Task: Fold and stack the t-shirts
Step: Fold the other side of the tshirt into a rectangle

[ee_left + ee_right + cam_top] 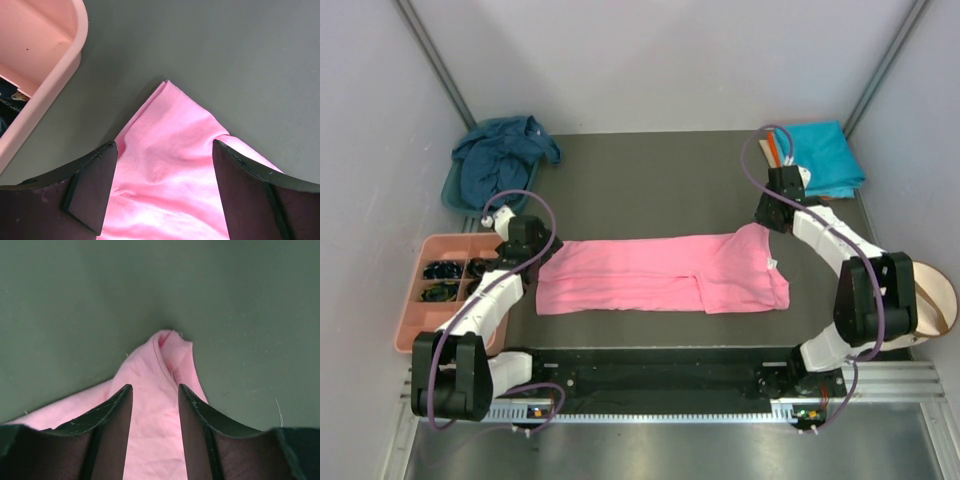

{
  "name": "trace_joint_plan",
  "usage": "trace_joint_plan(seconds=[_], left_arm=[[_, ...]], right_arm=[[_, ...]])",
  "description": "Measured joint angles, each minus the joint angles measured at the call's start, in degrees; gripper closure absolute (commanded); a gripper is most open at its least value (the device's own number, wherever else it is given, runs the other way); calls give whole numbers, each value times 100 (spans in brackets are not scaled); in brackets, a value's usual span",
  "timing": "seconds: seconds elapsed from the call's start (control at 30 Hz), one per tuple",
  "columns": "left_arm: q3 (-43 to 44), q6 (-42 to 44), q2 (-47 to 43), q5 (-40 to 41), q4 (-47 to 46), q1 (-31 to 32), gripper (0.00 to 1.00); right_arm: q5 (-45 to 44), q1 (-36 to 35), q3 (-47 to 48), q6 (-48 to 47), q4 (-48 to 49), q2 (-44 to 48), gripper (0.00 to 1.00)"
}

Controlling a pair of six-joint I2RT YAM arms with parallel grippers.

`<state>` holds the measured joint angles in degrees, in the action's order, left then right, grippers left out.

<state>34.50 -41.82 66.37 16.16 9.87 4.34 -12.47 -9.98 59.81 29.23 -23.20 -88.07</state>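
A bright pink t-shirt [660, 275] lies folded into a long band across the middle of the table. My left gripper [542, 255] hangs over its far left corner [175, 115], jaws wide open [165, 145] with cloth under them and nothing held. My right gripper [760, 222] is at the far right corner, where the cloth [165, 352] bunches into a small peak. Its jaws [155, 386] stand apart, straddling the cloth without pinching it. A dark navy t-shirt [500, 160] lies crumpled at the back left. A folded turquoise t-shirt [825, 155] rests on an orange one [778, 150] at the back right.
The navy shirt sits in a teal basin [450, 192]. A salmon-pink compartment tray [420, 320] with dark items stands left of the left arm; its rim [60, 70] shows close by. A tan round object [932, 298] lies at the right edge.
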Motion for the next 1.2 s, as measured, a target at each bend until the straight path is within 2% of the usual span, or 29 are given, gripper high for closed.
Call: trace_joint_plan(seconds=[0.67,1.2], left_arm=[[13,4,-94,201,85,0,18],[13,4,-103,278,92,0,19]], right_arm=[[378,273,894,-114,258,-1335,59],[361,304,723,-116,245,-1325,62]])
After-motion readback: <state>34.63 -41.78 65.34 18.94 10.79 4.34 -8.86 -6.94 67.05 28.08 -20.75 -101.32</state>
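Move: The pink t-shirt's far right corner lies about 5 cm ahead of the right hand, roughly straight in line and some 6 cm below. The shirt's white label is about 6 cm back and 4 cm to the hand's right, and its near right corner some 18 cm back and 9 cm right. The turquoise stack stands about 25 cm ahead and 18 cm right. From the left hand that far right corner is roughly 62 cm right and 9 cm ahead. The right hand, its fingers part open and slanting forward and down, reaches about 5 cm forward while sinking some 3 cm to the t-shirt's far right corner, then pauses. It then eases about 1 cm back and 1 cm lower, the fingers barely tipping steeper and keeping their gap, so that the tips come close about the raised corner without yet shutting on it; touch can't be made out. ##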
